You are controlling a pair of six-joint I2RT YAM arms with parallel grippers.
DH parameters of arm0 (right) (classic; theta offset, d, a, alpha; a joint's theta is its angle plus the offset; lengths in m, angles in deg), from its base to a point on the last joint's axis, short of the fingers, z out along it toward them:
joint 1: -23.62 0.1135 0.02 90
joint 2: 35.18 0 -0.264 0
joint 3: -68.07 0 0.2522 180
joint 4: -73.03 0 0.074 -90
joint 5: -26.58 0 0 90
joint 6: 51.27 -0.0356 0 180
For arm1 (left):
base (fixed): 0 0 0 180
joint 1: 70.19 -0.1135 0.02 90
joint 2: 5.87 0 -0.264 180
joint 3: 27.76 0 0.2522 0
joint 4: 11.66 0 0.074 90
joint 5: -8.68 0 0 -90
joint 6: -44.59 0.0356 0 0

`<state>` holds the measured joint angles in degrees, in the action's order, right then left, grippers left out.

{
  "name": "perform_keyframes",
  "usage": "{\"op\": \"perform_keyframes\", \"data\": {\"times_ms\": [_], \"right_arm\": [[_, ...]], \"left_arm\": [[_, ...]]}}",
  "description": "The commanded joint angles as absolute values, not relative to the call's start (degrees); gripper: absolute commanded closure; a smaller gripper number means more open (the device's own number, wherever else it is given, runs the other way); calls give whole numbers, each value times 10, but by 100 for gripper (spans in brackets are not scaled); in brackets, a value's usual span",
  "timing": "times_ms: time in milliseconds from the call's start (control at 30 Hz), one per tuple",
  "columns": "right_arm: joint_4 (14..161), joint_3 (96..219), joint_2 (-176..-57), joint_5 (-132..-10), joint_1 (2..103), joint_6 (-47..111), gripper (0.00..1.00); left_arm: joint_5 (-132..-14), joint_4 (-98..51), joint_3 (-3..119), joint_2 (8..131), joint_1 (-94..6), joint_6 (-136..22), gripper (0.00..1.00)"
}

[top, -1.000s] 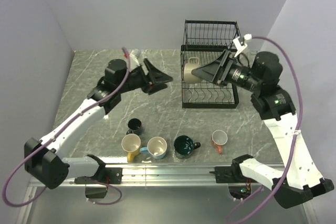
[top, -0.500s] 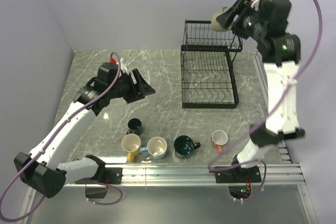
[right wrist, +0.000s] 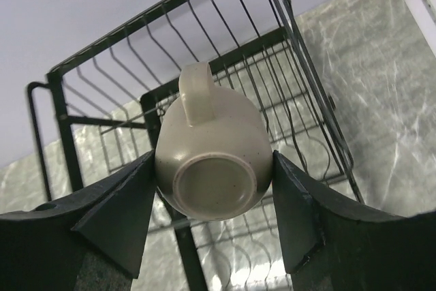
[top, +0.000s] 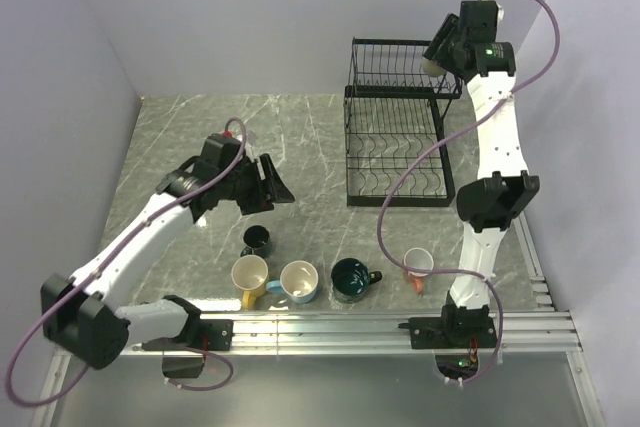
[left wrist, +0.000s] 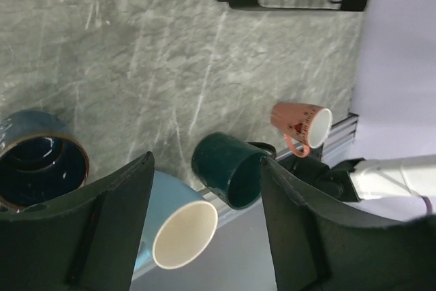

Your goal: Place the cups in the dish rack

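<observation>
My right gripper (top: 438,55) is shut on the olive-grey mug (right wrist: 212,134), held bottom toward the wrist camera with its handle up, low at the right part of the black wire dish rack's upper basket (top: 400,137). In the right wrist view the gripper (right wrist: 214,168) pinches the mug's sides, with the rack (right wrist: 88,73) behind it. My left gripper (top: 275,185) is open and empty above the navy mug (top: 257,239). Along the table's front stand the yellow mug (top: 249,275), light blue mug (top: 299,281), teal mug (top: 351,278) and orange-pink mug (top: 417,265).
In the left wrist view the open gripper (left wrist: 204,189) frames the light blue mug (left wrist: 178,226) and teal mug (left wrist: 228,168), with the navy mug (left wrist: 37,158) at left and the orange-pink mug (left wrist: 300,124) near the table's front rail (top: 330,325). Grey walls enclose the table.
My right arm has carried the olive-grey mug from above the rack's left side back and down to the upper basket's right part. My left gripper has moved nearer the front row of mugs.
</observation>
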<state>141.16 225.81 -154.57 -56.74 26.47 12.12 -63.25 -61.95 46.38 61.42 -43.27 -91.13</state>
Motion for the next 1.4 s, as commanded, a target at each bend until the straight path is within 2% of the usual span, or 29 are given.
{"op": "perform_keyframes", "data": {"times_ms": [0, 167, 600, 633, 667, 700, 733, 767, 800, 867, 1367], "right_arm": [[1325, 2283, -1550, -553, 263, 146, 100], [1285, 2283, -1604, -539, 257, 157, 100], [1262, 2298, -1699, -509, 245, 152, 100], [1263, 2296, -1700, -505, 246, 154, 96], [1267, 2296, -1702, -504, 245, 161, 82], [1270, 2294, -1702, -505, 246, 164, 73], [1271, 2289, -1701, -506, 246, 166, 59], [1274, 2285, -1699, -507, 246, 170, 36], [1275, 2282, -1694, -508, 248, 174, 28], [1279, 2276, -1690, -502, 250, 183, 3], [1290, 2266, -1593, -438, 263, 213, 0]], "left_arm": [[-640, -604, 497, 663, -435, -910, 32], [-637, -616, 545, 740, -434, -918, 34], [-642, -665, 616, 812, -435, -896, 35], [-642, -667, 621, 817, -436, -892, 35], [-642, -670, 629, 825, -436, -888, 35], [-642, -674, 633, 831, -436, -884, 35], [-641, -675, 636, 839, -436, -881, 35], [-639, -675, 640, 843, -437, -878, 35], [-638, -677, 642, 847, -437, -876, 35], [-636, -678, 648, 854, -442, -872, 35], [-622, -680, 669, 879, -456, -858, 34]]}}
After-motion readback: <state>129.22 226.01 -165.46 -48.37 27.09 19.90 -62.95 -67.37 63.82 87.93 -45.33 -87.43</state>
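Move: The beige cup is already between the right hand's fingers, above the rack. Its place, the right part of the rack's upper tier, is about 8 cm ahead, 2 cm to the right and 9 cm below. That tier's right side frame stands some 8 cm ahead, 8 cm right and 6 cm below; the lower tier's middle is level ahead, about 6 cm left and 31 cm down. From the left hand the place lies roughly 38 cm ahead, 42 cm right and 5 cm above. The beige cup rides in the right hand's grip some 8 cm forward and as far down into the upper tier, edging right; there the hand pauses, opens wide to let go, then eases back and up about 1.5 cm while its left side rolls down some 10 degrees. Meanwhile the empty left hand travels about 7 cm forward and 5 cm down over open table, tipping slightly downward, its fingers still open. ##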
